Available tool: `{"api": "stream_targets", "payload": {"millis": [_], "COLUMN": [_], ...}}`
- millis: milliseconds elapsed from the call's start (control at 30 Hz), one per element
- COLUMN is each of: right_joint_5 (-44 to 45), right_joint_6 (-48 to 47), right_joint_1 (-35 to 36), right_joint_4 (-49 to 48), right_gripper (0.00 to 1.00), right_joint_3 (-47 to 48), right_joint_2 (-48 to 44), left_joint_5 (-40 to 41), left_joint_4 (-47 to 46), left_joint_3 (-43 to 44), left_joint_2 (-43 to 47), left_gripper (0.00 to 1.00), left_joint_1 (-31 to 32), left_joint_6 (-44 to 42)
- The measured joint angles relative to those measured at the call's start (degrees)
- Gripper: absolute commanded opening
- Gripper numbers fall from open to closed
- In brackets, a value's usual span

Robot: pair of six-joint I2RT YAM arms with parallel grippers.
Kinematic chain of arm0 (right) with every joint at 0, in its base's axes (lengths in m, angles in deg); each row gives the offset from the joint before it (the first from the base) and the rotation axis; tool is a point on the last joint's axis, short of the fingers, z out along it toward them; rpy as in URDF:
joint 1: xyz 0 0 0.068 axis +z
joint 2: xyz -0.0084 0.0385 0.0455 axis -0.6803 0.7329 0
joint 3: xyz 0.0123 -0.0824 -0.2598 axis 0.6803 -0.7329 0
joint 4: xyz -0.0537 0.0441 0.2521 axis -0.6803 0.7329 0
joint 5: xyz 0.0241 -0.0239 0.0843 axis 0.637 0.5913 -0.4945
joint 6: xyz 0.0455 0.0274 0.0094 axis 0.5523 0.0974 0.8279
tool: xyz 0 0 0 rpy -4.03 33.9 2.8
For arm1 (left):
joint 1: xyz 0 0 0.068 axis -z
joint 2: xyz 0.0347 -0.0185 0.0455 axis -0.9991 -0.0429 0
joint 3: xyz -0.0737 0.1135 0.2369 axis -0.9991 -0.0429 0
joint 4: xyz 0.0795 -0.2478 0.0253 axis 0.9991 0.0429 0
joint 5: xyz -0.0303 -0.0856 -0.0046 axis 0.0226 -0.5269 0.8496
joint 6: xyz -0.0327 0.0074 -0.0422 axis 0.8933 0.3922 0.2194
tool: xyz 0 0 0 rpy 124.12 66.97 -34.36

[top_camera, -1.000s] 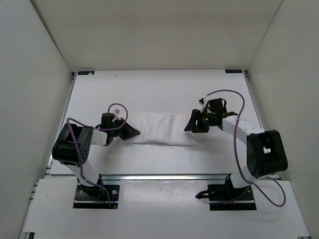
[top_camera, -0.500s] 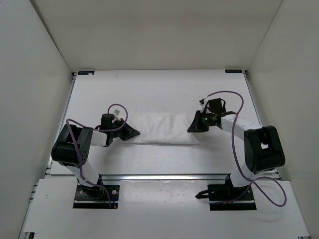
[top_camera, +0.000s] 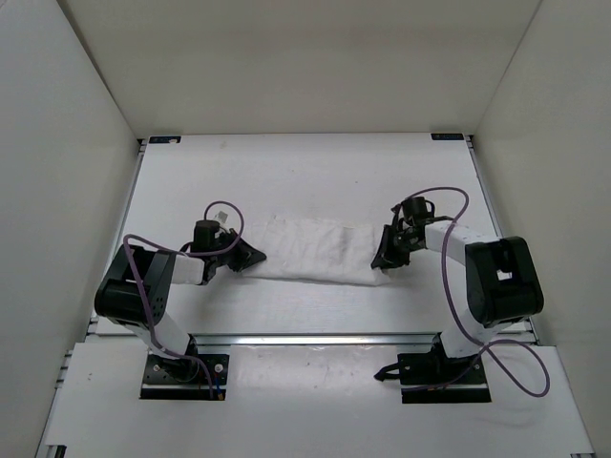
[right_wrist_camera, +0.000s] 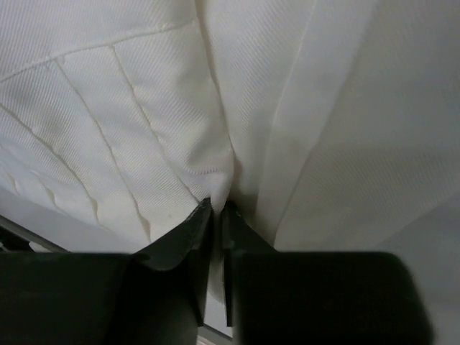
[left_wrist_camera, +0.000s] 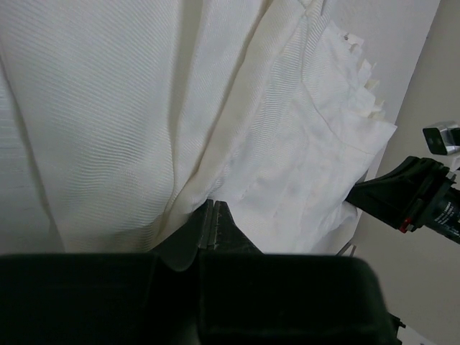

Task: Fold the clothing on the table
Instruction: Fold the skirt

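The clothing (top_camera: 315, 250) is a white ribbed piece lying stretched into a long band across the middle of the table (top_camera: 286, 172). My left gripper (top_camera: 258, 256) is at its left end, and in the left wrist view the left gripper (left_wrist_camera: 213, 205) is shut, with the clothing (left_wrist_camera: 144, 108) bunched at its tips. My right gripper (top_camera: 382, 260) holds the right end. The right wrist view shows the right gripper (right_wrist_camera: 215, 206) shut on a fold of the clothing (right_wrist_camera: 144, 108) pinched between the jaws. The right gripper (left_wrist_camera: 402, 198) also shows at the cloth's far end in the left wrist view.
White enclosure walls (top_camera: 76, 143) stand on the left, back and right of the table. A metal rail (top_camera: 315, 337) runs along the near edge, with both arm bases in front of it. Black brackets (top_camera: 164, 139) mark the far corners.
The right gripper has shut on the cloth's right end and moved right and toward the near edge, drawing the cloth out longer. The left gripper has stayed shut and hardly moved.
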Motion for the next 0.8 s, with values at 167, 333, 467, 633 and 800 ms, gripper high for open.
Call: {"api": "stream_targets", "payload": {"millis": [167, 333, 467, 633, 800], "right_joint_5": [3.56, 7.69, 7.48, 1.64, -5.09], "right_joint_6": [-1.64, -2.45, -0.5, 5.68, 12.76], "right_joint_1": [0.72, 0.46, -2.08, -6.45, -7.85], "right_joint_4": [2.1, 4.09, 4.68, 1.84, 0.83], "right_gripper": [0.34, 0.52, 0.6, 0.65, 0.73], "right_joint_3": [3.91, 7.72, 6.58, -6.91, -18.51], "right_joint_2": [-0.11, -7.06, -16.63, -26.82, -29.83], "left_joint_5": [0.28, -0.02, -0.11, 0.68, 1.01], "left_joint_4": [2.08, 7.8, 11.32, 17.03, 21.09], "left_joint_3": [0.98, 4.83, 5.35, 3.23, -1.62], "left_joint_2": [0.76, 7.19, 17.18, 26.71, 28.41], "left_gripper": [0.16, 0.44, 0.5, 0.56, 0.57], "left_joint_1": [0.63, 0.98, 0.35, -1.57, -1.14], "left_joint_6": [-1.05, -2.25, -2.97, -5.44, -7.1]}}
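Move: The folded skirt lies flat under both hands: its middle is about 11 cm right and 2 cm ahead of the left hand, at table height just below the fingers. From the right hand, which pinches a fold by its right end, the middle is some 13 cm left and 4 cm ahead. The skirt's near-left corner is roughly 5 cm back and 5 cm left of the left hand; its near-right corner about 4 cm back and 2 cm right of the right hand. Letting go of the skirt, both hands open, rise about 11 cm, then draw back and sink partway. ##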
